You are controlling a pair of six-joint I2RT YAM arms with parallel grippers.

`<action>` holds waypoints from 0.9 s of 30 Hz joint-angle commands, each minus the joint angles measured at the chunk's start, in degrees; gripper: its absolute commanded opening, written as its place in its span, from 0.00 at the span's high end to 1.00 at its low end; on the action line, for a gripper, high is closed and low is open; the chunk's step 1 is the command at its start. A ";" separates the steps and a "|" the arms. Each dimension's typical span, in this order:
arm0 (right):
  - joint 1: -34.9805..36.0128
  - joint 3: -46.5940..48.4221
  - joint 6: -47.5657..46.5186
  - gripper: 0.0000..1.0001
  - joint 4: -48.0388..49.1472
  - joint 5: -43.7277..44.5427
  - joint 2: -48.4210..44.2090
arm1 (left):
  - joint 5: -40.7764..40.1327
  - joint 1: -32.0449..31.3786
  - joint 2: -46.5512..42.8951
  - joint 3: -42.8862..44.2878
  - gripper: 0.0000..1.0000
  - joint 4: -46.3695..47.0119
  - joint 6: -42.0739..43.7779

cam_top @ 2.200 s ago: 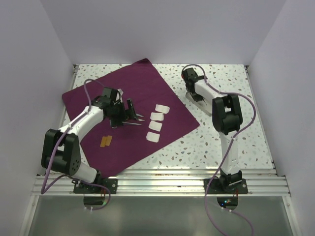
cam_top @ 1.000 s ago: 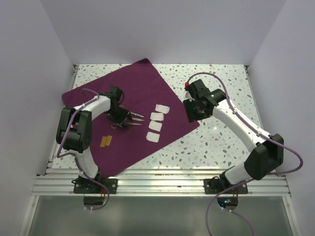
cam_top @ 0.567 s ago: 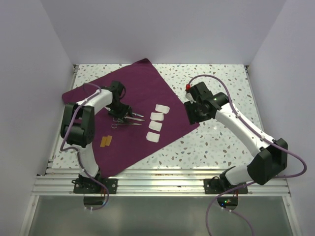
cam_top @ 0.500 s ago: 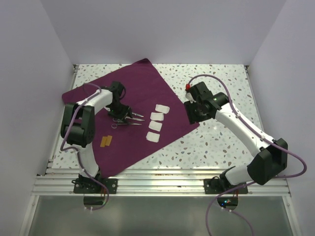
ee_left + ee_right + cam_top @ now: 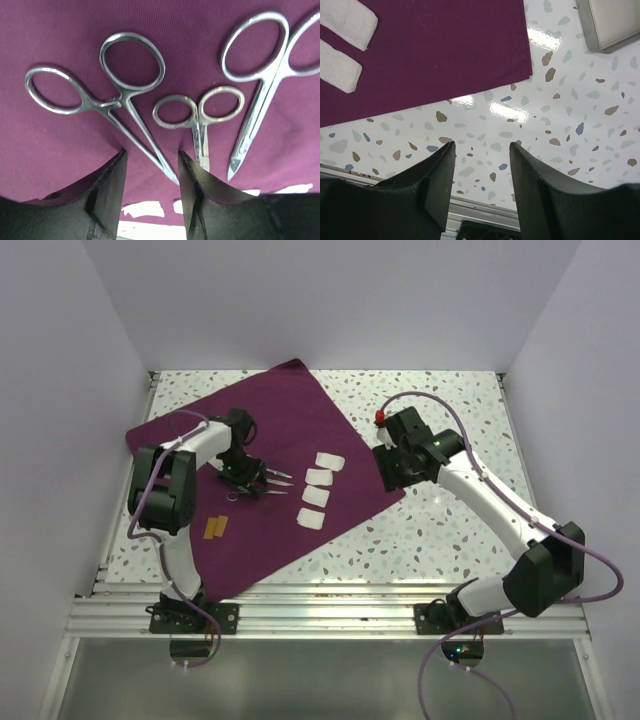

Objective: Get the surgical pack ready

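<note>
The surgical pack is a deep purple cloth spread flat over the left half of the table. On it lie three steel instruments: forceps, small scissors and longer scissors. My left gripper hangs open just over them, with the forceps' shanks lying between its fingers and nothing gripped. In the top view the left gripper sits over the middle of the instruments. My right gripper is open and empty above bare table beside the cloth's right corner.
A column of white gauze pads lies on the cloth right of the instruments. Two small tan strips rest nearer the front. A grey metal tray stands on the speckled table behind the right gripper. White walls enclose the table.
The right arm swung from the tray at the back to the cloth's right corner. The left arm folded in closer, its gripper staying over the instruments. Little has moved in the last half second.
</note>
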 commanded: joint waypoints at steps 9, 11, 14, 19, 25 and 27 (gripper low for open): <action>0.17 -0.32 -1.41 0.50 1.95 -0.25 -2.24 | -2.82 -0.16 3.50 3.23 0.57 -3.89 -2.51; 0.08 -0.32 -1.41 0.50 2.04 -0.43 -2.42 | -2.82 -0.16 3.94 3.32 0.64 -4.42 -2.51; 0.08 -0.32 -1.58 0.50 2.21 -0.34 -2.59 | -2.74 -0.34 3.94 2.88 0.69 -4.24 -2.68; 0.08 -0.50 -1.76 0.50 2.39 -0.17 -2.94 | -2.04 -0.43 3.59 1.48 0.76 -2.84 -3.04; 0.17 -0.77 -1.76 0.50 2.48 0.27 -3.21 | -0.80 -0.69 2.98 0.68 0.95 -1.52 -3.04; 0.17 -0.68 -1.76 0.50 2.48 0.01 -3.21 | -0.28 -0.69 2.37 0.42 1.00 -1.43 -3.04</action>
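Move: The hemostat lies almost under my left fingertips: its thin jaws are just below the gap, its middle about 3 cm to the left and 1 cm down. The small scissors are roughly 3 cm ahead, the large scissors some 7 cm ahead and 2 cm left. The nearest gauze pad sits about 11 cm to the right and 1 cm back. From my right hand, the hemostat is about 32 cm left, 5 cm ahead and 15 cm below. I sink my left hand the last half centimetre or so onto the cloth, fingers straddling the hemostat's jaws and pointing straight down. Then, holding that spot, I close them from about half open to nearly shut, so the fingertips pinch the thin metal jaws from both sides; the grip's effort rises at the end. ##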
